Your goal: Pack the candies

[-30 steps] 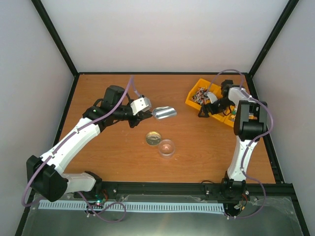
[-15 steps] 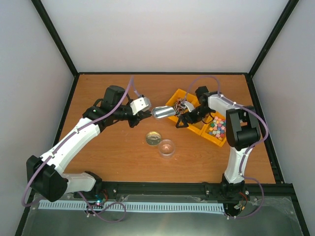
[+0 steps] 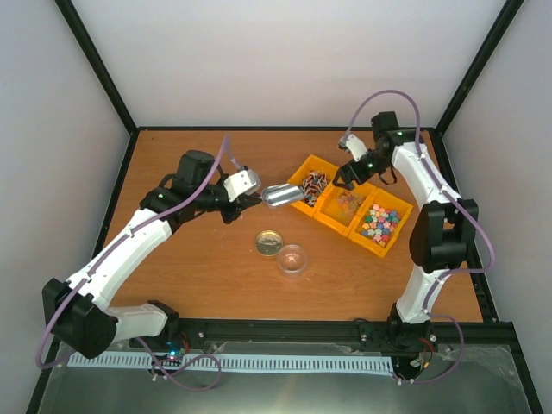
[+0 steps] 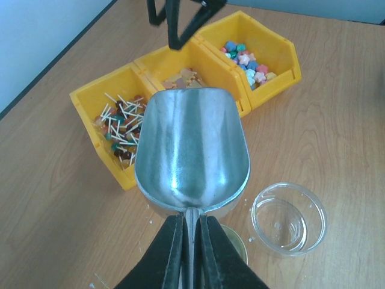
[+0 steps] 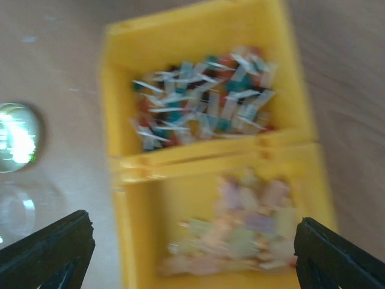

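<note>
My left gripper (image 4: 191,241) (image 3: 251,197) is shut on the handle of an empty metal scoop (image 4: 192,150) (image 3: 283,196), whose mouth points at a row of three yellow bins (image 3: 302,169). The candies (image 4: 185,77) (image 3: 348,203), small orange-brown pieces, lie in the middle bin. The left bin holds stick-wrapped sweets (image 4: 123,126) and the right bin holds coloured pieces (image 4: 245,57). My right gripper (image 5: 192,259) (image 3: 348,172) hangs open above the middle bin with nothing between its fingers. The right wrist view is blurred.
A clear round cup (image 4: 289,218) (image 3: 292,259) stands just right of the scoop, nearer than the bins. A gold lid (image 3: 269,242) lies flat beside it, partly under the scoop in the left wrist view. Black frame posts edge the table.
The right gripper dragged the yellow bins leftward toward the scoop, then let go and rose back above them. The left arm and scoop barely moved.
</note>
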Available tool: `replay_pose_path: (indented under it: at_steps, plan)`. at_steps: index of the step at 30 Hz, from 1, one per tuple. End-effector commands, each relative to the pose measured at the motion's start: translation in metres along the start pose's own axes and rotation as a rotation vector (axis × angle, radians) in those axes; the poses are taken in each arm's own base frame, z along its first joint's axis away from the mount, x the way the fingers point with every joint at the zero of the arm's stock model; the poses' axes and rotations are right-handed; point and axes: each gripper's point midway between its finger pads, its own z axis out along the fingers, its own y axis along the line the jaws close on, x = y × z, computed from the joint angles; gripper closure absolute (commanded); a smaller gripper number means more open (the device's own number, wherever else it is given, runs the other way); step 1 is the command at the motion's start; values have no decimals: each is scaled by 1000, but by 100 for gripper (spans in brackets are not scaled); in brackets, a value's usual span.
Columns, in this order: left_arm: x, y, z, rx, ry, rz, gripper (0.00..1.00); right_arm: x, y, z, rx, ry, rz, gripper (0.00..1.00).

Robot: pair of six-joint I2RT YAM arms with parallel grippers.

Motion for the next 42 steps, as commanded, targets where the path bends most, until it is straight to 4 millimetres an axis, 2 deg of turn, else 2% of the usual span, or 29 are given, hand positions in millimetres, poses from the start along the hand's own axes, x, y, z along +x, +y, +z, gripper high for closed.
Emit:
replay_pose_path:
  at_steps: [1, 4, 12, 16, 20, 25, 34, 36, 42]
  plan:
    - [-2, 1, -9, -17, 10, -15, 99, 26, -68, -1, 200, 126, -7, 11]
    - [2, 2, -8, -19, 32, -30, 99, 36, -87, 7, 236, 176, -4, 15]
    - [13, 5, -6, -32, 86, -59, 99, 57, -95, 38, 203, 220, 47, 33]
    - [18, 10, -5, -56, 115, -65, 99, 63, -84, 49, 139, 213, 108, 50]
    - [27, 16, -2, -78, 167, -75, 99, 61, -75, 51, 103, 184, 167, 66]
    - [39, 24, 5, -88, 243, -97, 99, 54, -65, 50, 92, 154, 186, 74]
    - [52, 39, 27, -161, 443, -67, 99, 57, -43, 64, 110, 155, 241, 90]
    - [55, 43, 32, -180, 488, -58, 99, 56, -40, 66, 106, 146, 242, 91]
    - [48, 71, 35, -263, 557, -5, 99, 53, -37, 67, 96, 130, 203, 95]
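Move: The middle bin, with the ice-pop candies, is almost straight below my right hand, its centre about 13 cm down and 1 cm left; the lollipop bin joins it some 11 cm left and 6 cm ahead, the star-candy bin about 9 cm right and 7 cm back. From my left hand, holding the scoop, the lollipop bin is roughly 19 cm ahead, 20 cm right, 22 cm down; the jar is 12 cm right, 5 cm back, the lid 6 cm right, 2 cm ahead, both some 24 cm down. I swing my open right hand right, forward and about 8 cm down to the middle bin's far-right rim, shut the fingers to pinch it, then drag the joined bins left and back some 5 cm. My left hand keeps hold of the scoop, sinking about 7 cm, then also easing 5 cm forward, closer to the lollipop bin, while tipping the scoop some 30 degrees steeper. ##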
